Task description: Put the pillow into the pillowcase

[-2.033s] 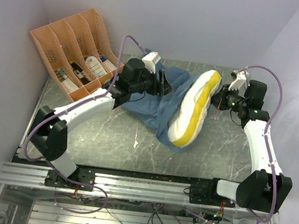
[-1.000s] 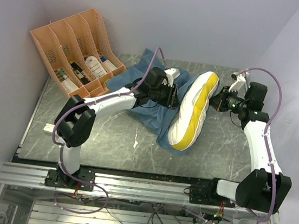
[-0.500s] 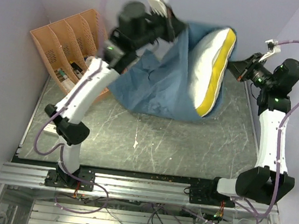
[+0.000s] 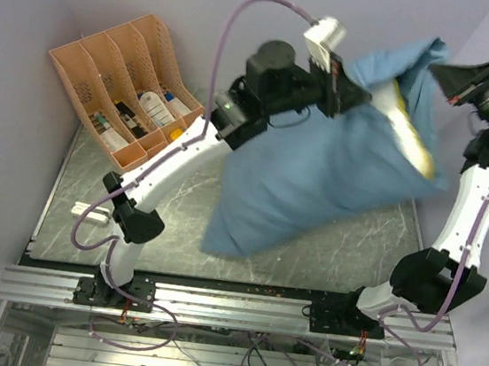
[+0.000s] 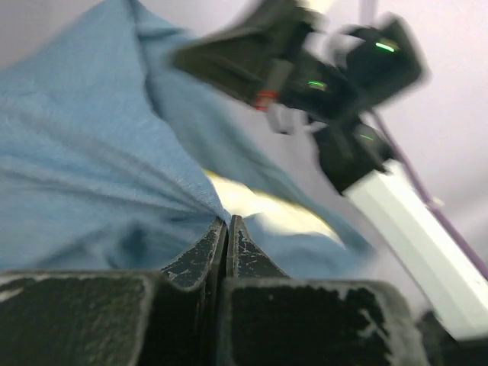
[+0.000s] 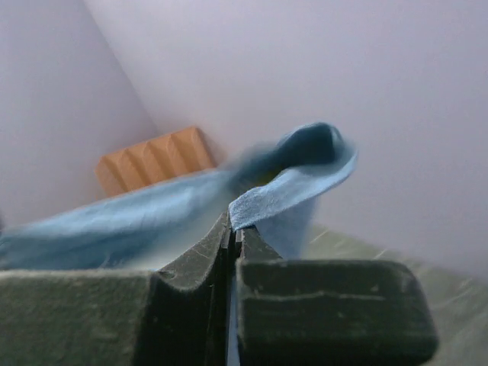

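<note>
The blue pillowcase [image 4: 316,183] hangs high above the table, stretched between both arms. My left gripper [image 4: 362,95] is shut on its open edge, fabric [image 5: 91,152] pinched at the fingertips. At the upper right, my right gripper [image 4: 434,74] is shut on the opposite edge, a blue flap [image 6: 293,187] sticking out of its closed jaws. The pillow [image 4: 409,132] sits mostly inside the case; only a cream and yellow strip shows at the opening, also seen as a pale patch [image 5: 255,206] in the left wrist view.
An orange slotted file rack [image 4: 118,83] with bottles and small items stands at the back left of the grey marble table [image 4: 159,226]. A small white object [image 4: 80,210] lies by the left edge. Walls close in on three sides.
Both arms have lifted the pillowcase higher and pulled its opening up and to the right. The pillow has sunk deeper inside, with far less of it showing than before.
</note>
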### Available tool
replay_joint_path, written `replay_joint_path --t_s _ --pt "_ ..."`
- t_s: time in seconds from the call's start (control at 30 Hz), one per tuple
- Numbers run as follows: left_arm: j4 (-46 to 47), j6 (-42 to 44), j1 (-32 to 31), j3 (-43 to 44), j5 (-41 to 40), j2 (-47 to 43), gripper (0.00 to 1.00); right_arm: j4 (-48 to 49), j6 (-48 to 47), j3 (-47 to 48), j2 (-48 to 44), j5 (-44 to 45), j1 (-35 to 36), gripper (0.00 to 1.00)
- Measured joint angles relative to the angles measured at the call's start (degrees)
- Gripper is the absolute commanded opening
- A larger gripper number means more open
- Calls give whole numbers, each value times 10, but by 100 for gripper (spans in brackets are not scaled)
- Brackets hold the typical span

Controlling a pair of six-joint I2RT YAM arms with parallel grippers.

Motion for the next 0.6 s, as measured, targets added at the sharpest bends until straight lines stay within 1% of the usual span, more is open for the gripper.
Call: replay_joint_path --t_s 0.03,0.07,0.1,0.13,0.17,0.2,0.23,0.27,0.3,0.33,0.37,0.4,0.5,0.53,0.6 --pt "-11 6 -24 0 2 5 7 2 11 -24 8 0 3 0" --pt "-18 8 -33 -2 3 5 7 -12 4 -44 9 0 19 0" --pt "-19 5 -31 -4 5 3 7 -51 -15 -64 7 12 63 0" --pt "-16 -2 -13 -5 9 -1 7 -91 -37 -76 1 27 125 0" --pt "-13 -11 16 -6 10 -4 7 -117 -56 -80 -3 35 186 0" --pt "-8 -24 65 -6 9 -7 7 -145 -73 -79 -8 44 280 0" --pt "-4 -36 108 -4 10 -8 7 -160 -84 -77 -13 45 343 0" --pt "-5 -51 153 -3 15 -8 7 -177 -95 -66 -19 47 391 0" --pt "-6 -71 199 -2 21 -8 7 -200 -112 -40 -22 51 411 0" --pt "-5 -90 229 2 33 -9 7 -221 -132 -1 -22 63 407 0" --pt "0 -107 245 8 47 -11 7 -229 -144 25 -22 73 390 0" --pt "11 -119 255 13 49 -17 7 -225 -148 45 -23 70 350 0" --pt "34 -134 255 17 51 -56 7 -194 -132 50 -45 56 200 0" --pt "37 -137 254 17 51 -72 7 -185 -128 47 -47 55 167 0" --pt "43 -139 254 19 52 -101 7 -167 -120 29 -49 49 145 0"
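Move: The pillowcase hangs from both hands, a mouth edge pinched in each. The partly swallowed pillow's middle lies about 5 cm to the left hand's right, level forward and some 20 cm below. From the right hand, that middle is roughly 7 cm back, 5 cm left and 20 cm below. The case's lower corner trails some 22 cm left, 15 cm back and 46 cm below the left hand; the wooden organizer stands about 48 cm left, 22 cm ahead and 48 cm below it. The pillowcase, still pinched by its mouth, is shaken leftward: after a small dip back and right, the left hand sweeps about 20 cm left and forward, then climbs while drawing back, turning some 15 degrees counter-clockwise. The right hand sinks a little, swings about 25 cm left, then comes back right and up. Both keep their fingers shut. ##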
